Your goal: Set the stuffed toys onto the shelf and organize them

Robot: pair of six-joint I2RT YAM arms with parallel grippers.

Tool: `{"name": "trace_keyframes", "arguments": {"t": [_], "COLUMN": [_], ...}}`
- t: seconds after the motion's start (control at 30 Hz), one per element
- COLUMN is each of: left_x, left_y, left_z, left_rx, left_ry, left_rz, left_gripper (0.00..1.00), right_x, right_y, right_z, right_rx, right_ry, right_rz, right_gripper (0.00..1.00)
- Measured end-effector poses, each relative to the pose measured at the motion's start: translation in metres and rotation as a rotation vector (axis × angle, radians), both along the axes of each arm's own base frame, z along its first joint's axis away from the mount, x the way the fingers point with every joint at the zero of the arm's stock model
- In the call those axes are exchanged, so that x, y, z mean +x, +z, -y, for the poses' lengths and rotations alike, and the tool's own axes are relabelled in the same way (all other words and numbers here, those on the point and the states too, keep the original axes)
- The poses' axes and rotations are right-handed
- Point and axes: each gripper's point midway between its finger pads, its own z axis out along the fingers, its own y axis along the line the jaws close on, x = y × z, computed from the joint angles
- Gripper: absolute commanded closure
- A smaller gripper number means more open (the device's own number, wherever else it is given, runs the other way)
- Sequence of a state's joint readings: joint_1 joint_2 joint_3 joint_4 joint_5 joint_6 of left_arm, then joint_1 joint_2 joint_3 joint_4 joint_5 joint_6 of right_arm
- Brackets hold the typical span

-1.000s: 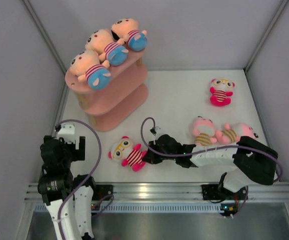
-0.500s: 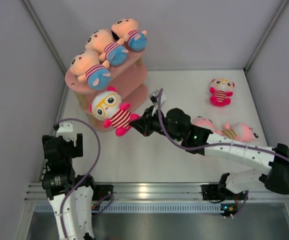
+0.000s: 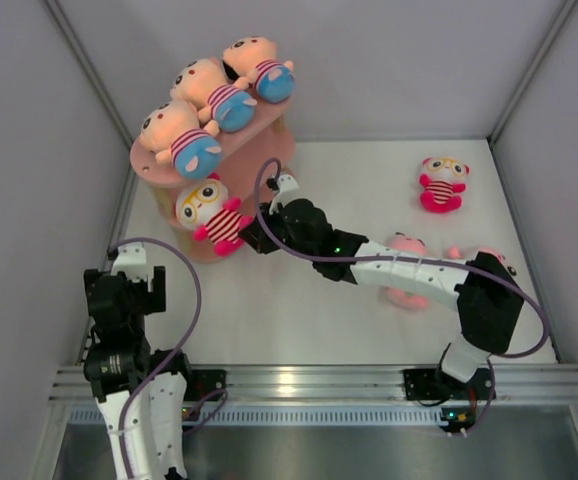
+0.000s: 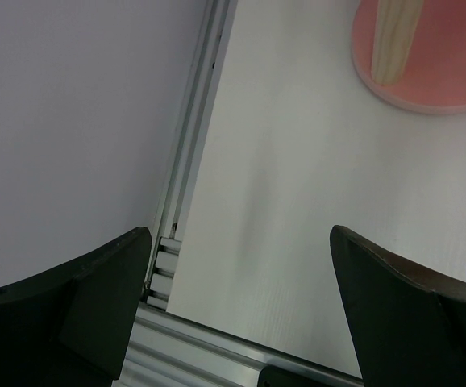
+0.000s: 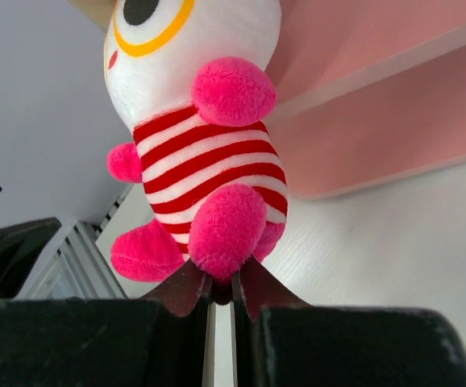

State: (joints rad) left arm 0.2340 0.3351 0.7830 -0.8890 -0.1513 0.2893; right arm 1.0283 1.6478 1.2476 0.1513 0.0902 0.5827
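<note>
My right gripper is shut on the magenta foot of a white-faced stuffed toy with glasses. It holds the toy in the air against the side of the pink shelf, level with the middle tier. Three peach-headed toys with blue bottoms lie on the shelf's top board. Another glasses toy lies at the far right of the table. A pink toy shows partly behind the right arm. My left gripper hangs open at the near left, holding nothing.
Grey walls close the table on the left, back and right. An aluminium rail runs along the near edge. The shelf's pink bottom board and a wooden post show in the left wrist view.
The right arm has lifted the glasses toy off the table in front of the shelf. It carried the toy left and back, up to the shelf's side. The left arm has barely moved.
</note>
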Motion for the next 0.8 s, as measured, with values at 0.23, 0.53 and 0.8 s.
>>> {"name": "trace_keyframes", "arguments": {"t": [0.23, 0.53, 0.8], "left_x": [0.001, 0.002, 0.002], "left_y": [0.001, 0.002, 0.002], "left_z": [0.003, 0.005, 0.005], "left_rx": [0.002, 0.003, 0.004], "left_ry": [-0.019, -0.030, -0.034], "left_rz": [0.006, 0.013, 0.016], "left_gripper": [0.01, 0.01, 0.01], "right_x": [0.044, 0.082, 0.101], "right_y": [0.024, 0.018, 0.018], "right_z": [-0.021, -0.035, -0.026], "right_rx": [0.095, 0.123, 0.127], "right_ry": [-0.061, -0.088, -0.090], "right_rz": [0.003, -0.017, -0.020], "right_gripper": [1.00, 0.98, 0.43]}}
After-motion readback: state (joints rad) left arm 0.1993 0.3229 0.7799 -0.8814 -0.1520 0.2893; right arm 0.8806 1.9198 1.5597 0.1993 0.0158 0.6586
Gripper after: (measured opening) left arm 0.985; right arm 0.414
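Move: The place for the panda toy, held by one foot in the right gripper, is the middle board of the pink shelf, about 15 cm ahead, 9 cm left and 3 cm below this hand. A doll lies on the top board some 14 cm ahead, 14 left and 15 up; a second doll is 24 ahead, 6 left at that height. The bottom board is 19 ahead, 7 left, 18 below. From the left hand the place is about 25 cm ahead and 21 right, slightly below. Carry the panda toy head first into the gap between the top and middle boards: drive the right gripper forward about 10 cm, drifting some 3 cm left and rising 2 cm early on, with a small roll that lifts its left side. Then, still easing forward and slightly back to the right, open the fingers part way to let go of the foot. ##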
